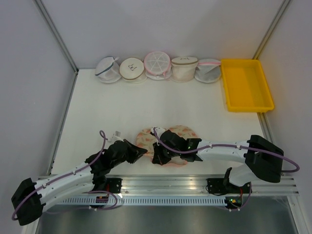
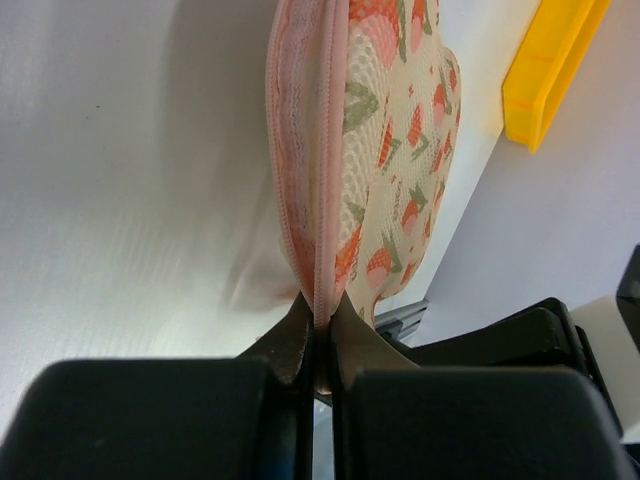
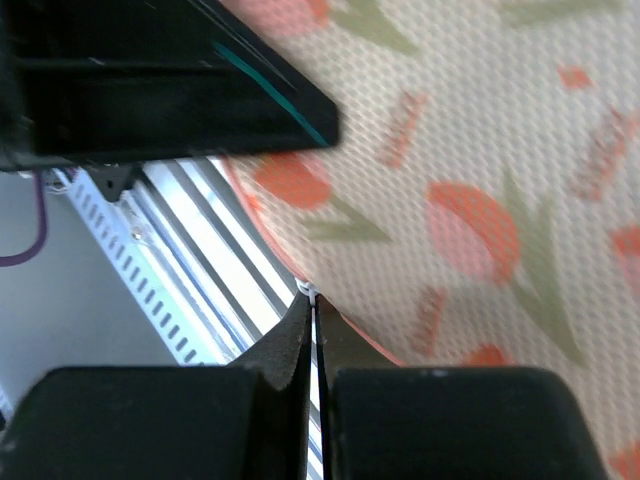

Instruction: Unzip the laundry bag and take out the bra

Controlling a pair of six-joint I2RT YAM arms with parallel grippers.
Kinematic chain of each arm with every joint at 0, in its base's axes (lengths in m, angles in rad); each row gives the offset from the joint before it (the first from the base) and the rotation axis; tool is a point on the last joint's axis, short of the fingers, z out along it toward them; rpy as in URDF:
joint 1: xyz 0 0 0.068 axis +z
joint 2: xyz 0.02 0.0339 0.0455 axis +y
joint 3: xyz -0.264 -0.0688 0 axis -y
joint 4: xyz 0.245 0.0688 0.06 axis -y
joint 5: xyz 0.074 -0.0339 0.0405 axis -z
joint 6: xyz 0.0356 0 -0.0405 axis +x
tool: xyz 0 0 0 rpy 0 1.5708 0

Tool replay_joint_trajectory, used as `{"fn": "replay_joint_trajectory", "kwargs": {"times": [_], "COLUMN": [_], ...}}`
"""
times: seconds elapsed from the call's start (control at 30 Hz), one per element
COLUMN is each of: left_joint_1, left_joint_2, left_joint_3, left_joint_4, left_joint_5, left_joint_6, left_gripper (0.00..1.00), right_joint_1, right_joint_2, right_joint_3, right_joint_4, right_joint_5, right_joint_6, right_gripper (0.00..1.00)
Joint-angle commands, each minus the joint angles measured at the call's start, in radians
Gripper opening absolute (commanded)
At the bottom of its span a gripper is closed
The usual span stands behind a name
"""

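Observation:
The laundry bag [image 1: 181, 132], cream with an orange-pink print and pink trim, lies near the table's front edge between both arms. My left gripper [image 1: 142, 152] is shut on the bag's pink trimmed edge [image 2: 308, 150], and the bag [image 2: 395, 140] stands on edge just beyond its tips [image 2: 320, 305]. My right gripper [image 1: 158, 155] is at the bag's near edge and is shut on a small white zipper pull [image 3: 310, 293]. The printed bag [image 3: 470, 180] fills much of that view. The bra is hidden.
Several round mesh bags [image 1: 157, 66] line the back of the table. A yellow tray [image 1: 246, 85] sits at the back right and shows in the left wrist view [image 2: 550, 70]. A metal rail [image 1: 165, 183] runs along the front edge. The left arm's black body [image 3: 170, 80] is close above the right gripper.

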Motion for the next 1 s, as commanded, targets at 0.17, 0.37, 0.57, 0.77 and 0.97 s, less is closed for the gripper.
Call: {"fn": "replay_joint_trajectory", "kwargs": {"times": [0.17, 0.37, 0.57, 0.77, 0.97], "left_joint_1": [0.025, 0.027, 0.027, 0.030, 0.031], "left_joint_2": [-0.162, -0.165, -0.171, -0.226, -0.263], "left_joint_3": [-0.052, -0.058, -0.055, -0.052, -0.053], "left_joint_4": [-0.139, -0.179, -0.222, -0.288, -0.341], "left_joint_5": [-0.069, -0.038, -0.020, -0.037, -0.044], "left_joint_6": [0.035, 0.097, 0.128, 0.148, 0.157], "left_gripper": [0.02, 0.02, 0.02, 0.02, 0.02], "right_joint_1": [0.006, 0.004, 0.004, 0.006, 0.004], "right_joint_2": [-0.066, -0.077, -0.025, 0.001, -0.001], "right_joint_3": [-0.005, -0.002, 0.029, 0.040, 0.055], "right_joint_4": [-0.188, -0.255, -0.364, -0.441, -0.525], "right_joint_5": [0.139, 0.229, 0.355, 0.465, 0.545], "right_joint_6": [-0.031, -0.027, -0.012, 0.022, 0.033], "right_gripper": [0.00, 0.01, 0.00, 0.00, 0.00]}}
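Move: Beneath the right wrist lies the laundry bag's near edge. Its right end, where the zip pull is being drawn, is about 14 cm to the right of the right hand, level with it in reach and some 3 cm lower. The middle of the bag is about 9 cm ahead and 6 cm to the right. The left hand already pinches the bag's left corner; from there the zip's right end lies about 20 cm right and 6 cm back, and the bag's middle 12 cm right and 3 cm ahead. Drawing the shut right fingers about 10 cm to the right along the bag's near edge, the right hand also sinks some 4 cm and works a little forward, its fingers tipping roughly 25 degrees steeper. Meanwhile the left hand keeps its pinch on the corner and pulls the other way, about 4 cm left, sinking and easing back a little. ##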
